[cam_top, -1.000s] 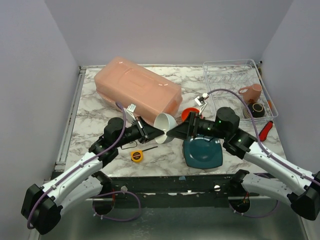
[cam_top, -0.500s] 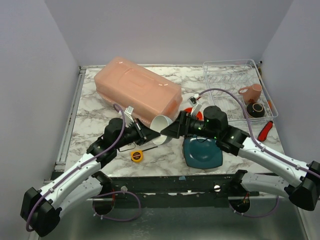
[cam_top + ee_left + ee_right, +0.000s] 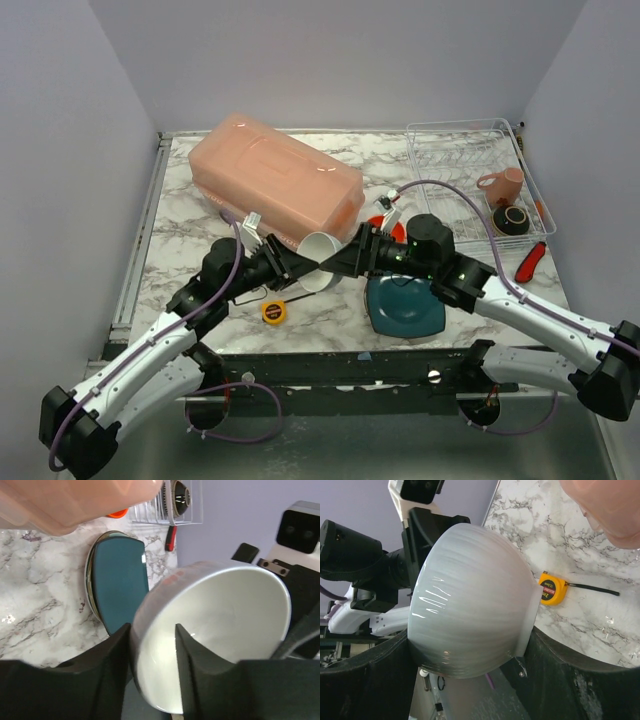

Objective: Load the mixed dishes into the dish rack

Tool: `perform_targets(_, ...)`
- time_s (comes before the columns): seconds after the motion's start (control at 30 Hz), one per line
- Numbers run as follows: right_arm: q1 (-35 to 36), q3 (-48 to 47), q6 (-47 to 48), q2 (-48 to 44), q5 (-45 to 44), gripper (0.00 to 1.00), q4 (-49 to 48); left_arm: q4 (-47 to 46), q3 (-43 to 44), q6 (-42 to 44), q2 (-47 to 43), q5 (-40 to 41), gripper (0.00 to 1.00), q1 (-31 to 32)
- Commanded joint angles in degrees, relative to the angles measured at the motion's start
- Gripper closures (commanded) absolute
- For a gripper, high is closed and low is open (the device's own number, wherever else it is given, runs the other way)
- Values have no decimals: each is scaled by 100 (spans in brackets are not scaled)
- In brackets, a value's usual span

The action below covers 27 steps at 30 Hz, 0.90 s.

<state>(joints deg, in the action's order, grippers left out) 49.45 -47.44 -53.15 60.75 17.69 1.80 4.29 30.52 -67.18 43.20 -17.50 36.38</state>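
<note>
A white bowl (image 3: 322, 258) hangs above the table between both arms. My left gripper (image 3: 295, 265) is opening around its rim, one finger inside and one outside in the left wrist view (image 3: 152, 630). My right gripper (image 3: 340, 262) spans the bowl's outside (image 3: 470, 595), jaws wide and pressed against both sides (image 3: 470, 635). The teal square plate (image 3: 405, 305) lies on a pale plate (image 3: 89, 580). An orange bowl (image 3: 380, 225) sits behind my right gripper. The pinkish mug (image 3: 500, 185) and dark bowl (image 3: 515, 220) are in the wire dish rack (image 3: 465, 150).
A big pink tub (image 3: 275, 180) lies upside down at the back left. A yellow tape measure (image 3: 273, 311) lies near the front edge under my left arm. A red-handled tool (image 3: 530, 260) lies beside the rack's near end.
My right gripper moved left and came around the white bowl held by my left gripper. The left arm shifted slightly left and the bowl stayed almost in place.
</note>
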Motion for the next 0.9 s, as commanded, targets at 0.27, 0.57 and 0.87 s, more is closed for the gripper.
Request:
perform_targets(0.27,15,-108,-202,-646,-696,100,392,564,396,772,-735,230,27,-52)
perform_targets(0.57,-155,-753,206,-1035,-1727,100,1800,2680,2783,3266,-357,1169,11,-87)
perform_targets(0.87,-203,-2269,882,-991,-4235,100,3906,2655,4192,4658,451,1505,11,-87)
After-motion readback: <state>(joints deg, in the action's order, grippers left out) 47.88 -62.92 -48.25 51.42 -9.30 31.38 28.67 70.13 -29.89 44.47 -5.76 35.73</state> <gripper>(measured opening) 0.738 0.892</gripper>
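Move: Forward and right of the right hand, which already holds the white bowl, lies the dish rack, its middle roughly 32 cm ahead, 37 cm to the right and 18 cm below. The teal plate stands about 3 cm ahead, 17 cm right and 22 cm down; the orange bowl 20 cm ahead and 12 cm right, nearly as low. From the left hand the white bowl's middle is some 5 cm right, level ahead and 2 cm up, the rack about 30 cm ahead and 44 cm right. Opening from about a third to nearly wide, the left fingers come free of the white bowl's rim; that hand eases up, then climbs fast, about 19 cm in all, drifting left while its wrist rolls some 40 degrees. The right hand keeps its grip on the bowl and carries it right, gathering speed, with some rise and forward travel towards the rack, swinging clockwise. ##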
